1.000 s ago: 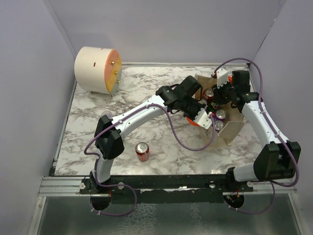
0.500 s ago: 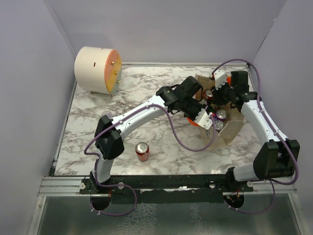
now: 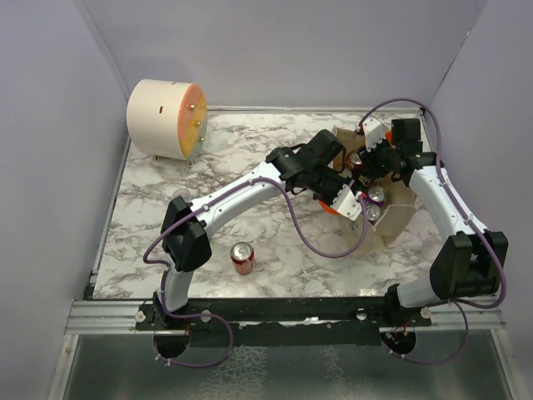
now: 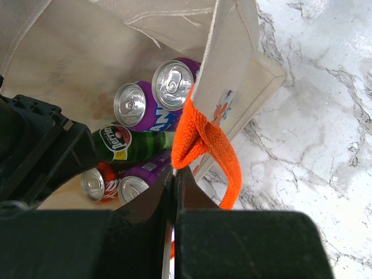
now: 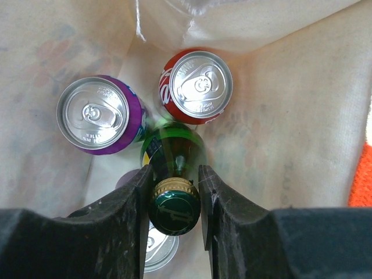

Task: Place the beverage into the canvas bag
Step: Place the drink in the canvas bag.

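The canvas bag (image 3: 401,210) stands open at the right of the table, beige inside (image 5: 290,116). My left gripper (image 4: 174,173) is shut on its orange handle (image 4: 203,139) and holds the mouth open. My right gripper (image 5: 172,172) reaches down into the bag. The beverage, a green bottle (image 5: 173,203) with a green cap, stands between its jaws. The left finger touches the cap and a thin gap shows at the right finger. The bottle's body looks blurred. In the left wrist view the bottle (image 4: 131,143) leans among cans.
Several cans sit in the bag, among them a purple one (image 5: 96,114) and a red one (image 5: 196,85). A lone red can (image 3: 242,257) stands on the marble near the front. A cream drum (image 3: 165,117) lies at the back left. Lilac walls enclose the table.
The right arm has shifted slightly, its elbow drawing in, and its jaws have eased apart a little round the bottle cap. The left arm has stayed still on the handle.
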`<state>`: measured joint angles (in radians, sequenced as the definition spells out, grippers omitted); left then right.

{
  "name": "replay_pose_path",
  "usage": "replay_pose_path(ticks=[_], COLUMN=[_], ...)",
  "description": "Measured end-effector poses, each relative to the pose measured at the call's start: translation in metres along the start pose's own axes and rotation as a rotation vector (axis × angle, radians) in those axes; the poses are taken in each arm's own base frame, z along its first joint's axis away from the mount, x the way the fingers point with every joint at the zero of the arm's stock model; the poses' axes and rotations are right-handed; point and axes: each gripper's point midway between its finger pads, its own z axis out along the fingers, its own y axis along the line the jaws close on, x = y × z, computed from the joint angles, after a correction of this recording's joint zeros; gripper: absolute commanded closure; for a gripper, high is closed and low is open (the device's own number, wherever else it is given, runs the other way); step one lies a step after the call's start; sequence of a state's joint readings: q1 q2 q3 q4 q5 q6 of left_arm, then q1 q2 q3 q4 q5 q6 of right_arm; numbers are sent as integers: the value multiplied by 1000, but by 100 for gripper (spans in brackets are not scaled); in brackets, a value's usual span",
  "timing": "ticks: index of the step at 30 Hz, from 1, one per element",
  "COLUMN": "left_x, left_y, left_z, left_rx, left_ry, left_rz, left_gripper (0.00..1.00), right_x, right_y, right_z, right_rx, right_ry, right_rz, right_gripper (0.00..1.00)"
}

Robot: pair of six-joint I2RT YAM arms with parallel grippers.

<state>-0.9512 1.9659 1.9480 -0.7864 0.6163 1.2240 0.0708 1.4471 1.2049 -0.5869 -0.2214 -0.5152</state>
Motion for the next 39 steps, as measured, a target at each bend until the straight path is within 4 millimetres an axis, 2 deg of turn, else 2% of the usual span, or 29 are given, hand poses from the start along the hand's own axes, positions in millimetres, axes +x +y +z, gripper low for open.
replay_pose_path(ticks=[11,18,27,33,39], left_x=[0,0,0,-1,-1], left_y=[0,0,0,1,1], left_z=[0,0,0,0,0], left_rx=[0,0,0,-7,-9], left_ry=[0,0,0,-3,-3], left_rz=[-2,-2,-2,-15,-26], left_gripper=[100,100,100,100,98], right_x=[7,3,-14,-27,-56], right_y=[3,1,-7,-8,-16], right_z=[3,0,-8,-23,-57], right_rx=[-21,-18,1,7,52], right_ry=[36,31,-2,-25,-101], right_rz=[-2,-5,-4,18,42], right_gripper=[58,48,32,32,32])
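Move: The green bottle's neck is still between the right fingertips inside the canvas bag, and the bottle's middle is about 7 cm below and 1 cm ahead. The Coke can stands some 6 cm ahead and 3 cm left of the right hand, one purple can about 6 cm left and 1 cm ahead, and another purple can some 6 cm back and 3 cm right, all roughly 10 cm down. From the left hand, the bottle lies about 8 cm ahead, 5 cm right and 9 cm below. Let the right hand sink barely 1 cm with the bottle's neck still between its fingers, then spread the fingers until they let go. Lift almost straight up, gathering speed, to some 8 cm above where you began, with the fingertips tilting up slightly. Keep the left gripper still and shut on the bag's rim by the orange handle. ##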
